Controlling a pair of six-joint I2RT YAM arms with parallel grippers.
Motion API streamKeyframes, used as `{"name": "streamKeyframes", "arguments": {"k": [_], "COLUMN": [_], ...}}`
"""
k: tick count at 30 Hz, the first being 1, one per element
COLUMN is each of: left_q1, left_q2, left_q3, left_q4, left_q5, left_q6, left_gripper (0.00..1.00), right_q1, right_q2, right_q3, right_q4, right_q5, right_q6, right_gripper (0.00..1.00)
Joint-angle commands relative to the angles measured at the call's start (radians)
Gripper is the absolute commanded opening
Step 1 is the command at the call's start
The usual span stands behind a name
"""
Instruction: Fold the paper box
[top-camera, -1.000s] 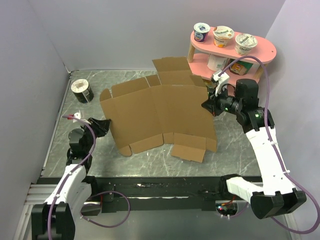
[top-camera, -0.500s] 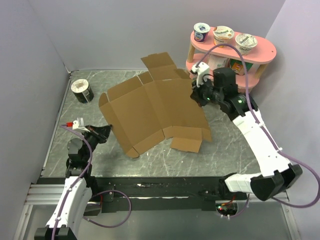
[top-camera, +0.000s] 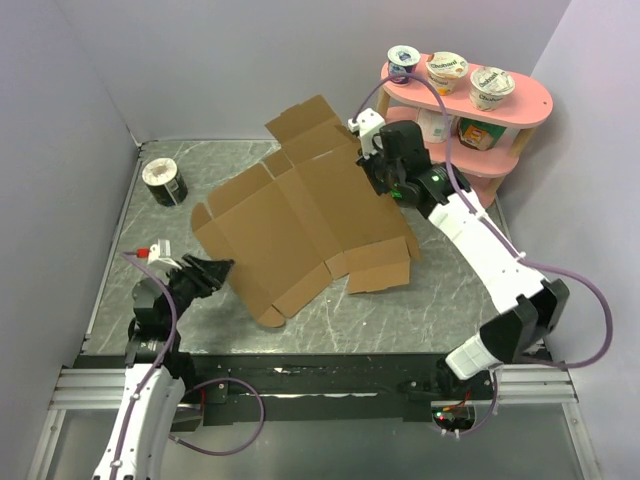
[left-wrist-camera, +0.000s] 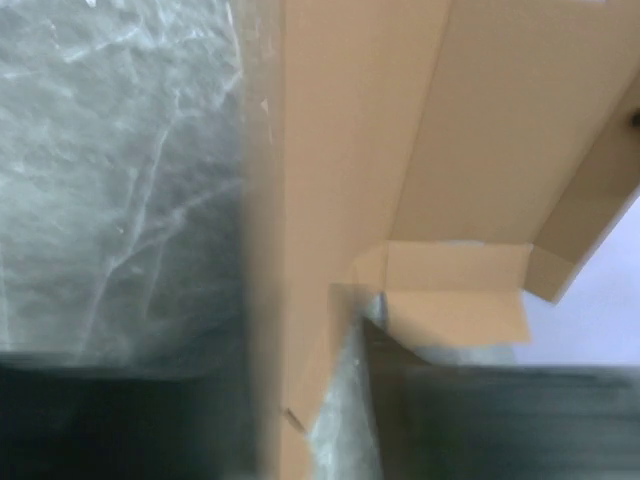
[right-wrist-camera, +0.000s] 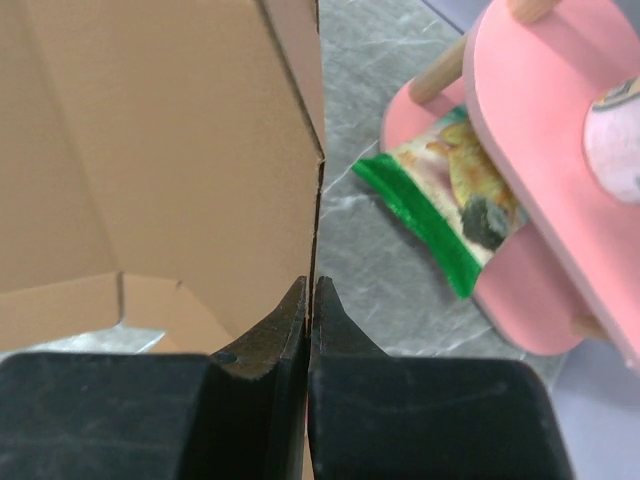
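Observation:
The paper box (top-camera: 310, 220) is a wide flat brown cardboard sheet with flaps, lying askew on the marble table, its right part lifted. My right gripper (top-camera: 372, 172) is shut on its far right edge; in the right wrist view the black fingers (right-wrist-camera: 265, 340) pinch the thin cardboard edge (right-wrist-camera: 150, 150) between them (right-wrist-camera: 308, 290). My left gripper (top-camera: 215, 270) sits at the sheet's near left edge. The left wrist view is blurred: dark fingers stand apart (left-wrist-camera: 320, 400), and the cardboard's edge (left-wrist-camera: 330, 200) runs between them with table showing beside it.
A pink three-level shelf (top-camera: 520, 100) stands at the back right, close behind the right arm, with three yogurt cups (top-camera: 446, 72) on top and packets (right-wrist-camera: 450, 200) below. A small black-and-white tin (top-camera: 163, 182) sits at the back left. Grey walls close both sides.
The right gripper has carried the sheet's right edge towards the back left, turning the whole sheet counter-clockwise. The left gripper has moved nearer and rightwards, up to the sheet's near left edge.

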Motion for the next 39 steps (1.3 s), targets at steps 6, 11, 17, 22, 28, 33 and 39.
{"name": "streamKeyframes", "arguments": {"k": [6, 11, 17, 22, 28, 33, 39], "left_q1": [-0.005, -0.007, -0.007, -0.007, -0.007, -0.065, -0.223], "left_q2": [0.013, 0.105, 0.336, 0.398, 0.444, 0.511, 0.634], "left_q3": [0.349, 0.488, 0.752, 0.849, 0.725, 0.637, 0.712], "left_q4": [-0.376, -0.328, -0.314, -0.328, -0.097, 0.11, 0.059], "left_q5": [-0.01, 0.016, 0.046, 0.025, 0.144, 0.117, -0.005], "left_q6": [0.093, 0.147, 0.283, 0.367, 0.417, 0.374, 0.547], "left_gripper": [0.96, 0.96, 0.96, 0.96, 0.96, 0.97, 0.96], "right_q1": [0.014, 0.037, 0.072, 0.083, 0.11, 0.164, 0.204], "right_q2": [0.123, 0.172, 0.226, 0.197, 0.139, 0.128, 0.117], "right_q3": [0.117, 0.133, 0.147, 0.095, 0.004, -0.039, -0.09], "right_q4": [0.016, 0.025, 0.015, 0.051, 0.139, 0.202, 0.252], "right_q5": [-0.02, -0.039, 0.046, 0.032, 0.01, 0.058, 0.105], "right_q6": [-0.163, -0.237, -0.3, -0.334, -0.384, -0.437, -0.496], "right_gripper": [0.0, 0.0, 0.0, 0.0, 0.0, 0.0, 0.0]}}
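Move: The far end flap of the paper box, which the left hand heads for, lies about 27 cm ahead of that hand, 15 cm to its right and perhaps 8 cm higher; the tape roll stands some 17 cm ahead, 13 cm left and 10 cm lower. From the right hand, which holds the far-right edge, that flap is roughly 13 cm ahead and 12 cm left, a little lower; the snack bag lies about 5 cm ahead, 5 cm right and 27 cm below. Straight up goes the left hand, its fingers spreading wide to let go of the box's left edge, some 20 cm; then it swings forward, down and slightly right towards the far end flap, still open, rolling about 20 degrees left side up. The right hand keeps its pinch on the far-right edge and draws the box left and down, turning about 20 degrees counter-clockwise, its left side dipping. ##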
